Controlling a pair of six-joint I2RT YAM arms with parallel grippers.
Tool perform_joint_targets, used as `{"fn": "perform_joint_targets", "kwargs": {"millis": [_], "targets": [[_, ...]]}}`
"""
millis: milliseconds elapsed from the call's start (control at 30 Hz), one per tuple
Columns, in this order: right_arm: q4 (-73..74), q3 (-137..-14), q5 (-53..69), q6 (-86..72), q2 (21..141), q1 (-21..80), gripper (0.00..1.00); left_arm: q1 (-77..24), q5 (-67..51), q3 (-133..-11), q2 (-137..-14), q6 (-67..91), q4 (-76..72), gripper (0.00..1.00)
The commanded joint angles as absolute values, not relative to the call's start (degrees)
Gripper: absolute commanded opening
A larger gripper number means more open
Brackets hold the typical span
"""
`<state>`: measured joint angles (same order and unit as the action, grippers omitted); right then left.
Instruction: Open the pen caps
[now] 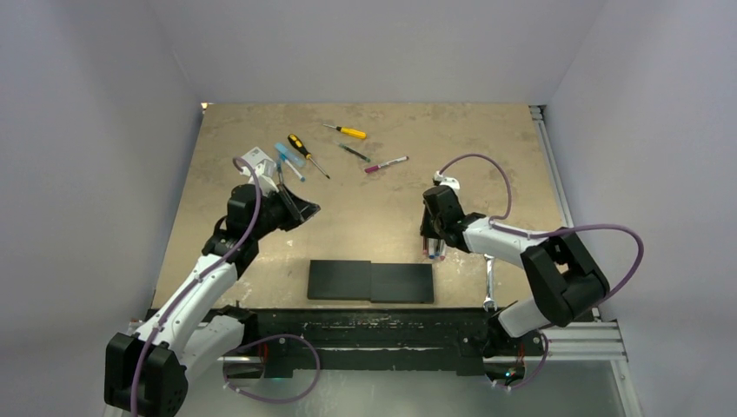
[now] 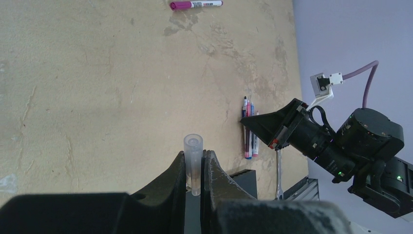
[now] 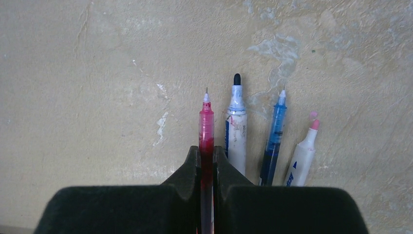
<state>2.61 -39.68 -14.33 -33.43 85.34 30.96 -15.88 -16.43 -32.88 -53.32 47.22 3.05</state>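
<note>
My left gripper [image 2: 195, 155] is shut on a short frosted clear pen cap [image 2: 193, 146], held upright above the table; in the top view this gripper [image 1: 304, 209] hangs left of centre. My right gripper [image 3: 206, 148] is shut on a thin red pen [image 3: 206, 122] whose bare tip points away; from above, that gripper [image 1: 433, 250] sits low over the table. Three uncapped pens lie beside it: a white one with a dark tip [image 3: 236, 131], a blue one [image 3: 275, 134] and a white one with a pink tip [image 3: 304, 156]. A magenta-capped marker [image 1: 385, 163] lies at the back.
At the back lie a yellow-handled screwdriver [image 1: 348, 131], a black-and-yellow screwdriver [image 1: 306, 153], a dark pen [image 1: 354, 153] and light blue pens [image 1: 289, 162]. Two flat black blocks [image 1: 371, 281] sit near the front edge, with a wrench [image 1: 489, 282] to their right.
</note>
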Motion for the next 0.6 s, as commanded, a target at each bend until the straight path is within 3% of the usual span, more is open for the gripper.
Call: {"fn": "perform_joint_targets", "kwargs": {"millis": [0,67,233,567], "targets": [[0.42,-41.66,-16.16,-34.86,85.51,31.34,0.00,-16.17,-15.66,-32.68,-52.20,45.59,3.34,0.00],[0.27,-41.55,-15.91,-34.78,85.16,31.51,0.02,-16.17,-15.64,-32.78,-52.36,45.49,3.35,0.00],[0.28,-41.45,-15.06,-34.72,83.44,31.55,0.21,-16.17,-15.44,-32.89,-52.82,45.31,3.42,0.00],[1.49,-42.86,-13.55,-34.65,80.09,31.85,0.28,-16.17,-13.14,-33.02,-52.81,45.15,5.88,0.00]]}}
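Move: The red pen is in the right fingers, at or just above the table, its middle about 1 cm behind the grip; its place is right here, at the left end of the row. The white marker lies some 2 cm to the right and 1 cm back, the blue pen about 5 cm right and 2 cm back, the pink marker about 7 cm right and 3 cm back. From the left hand, the red pen is roughly 26 cm right, 2 cm ahead and 14 cm below. Hold the right gripper still over the left end of the row and open the fingers about a quarter of their range, so they let go of the red pen beside the white marker. Then lift straight off by some 2 cm, keeping the fingers pointed down and forward, and hardly turning the wrist. ##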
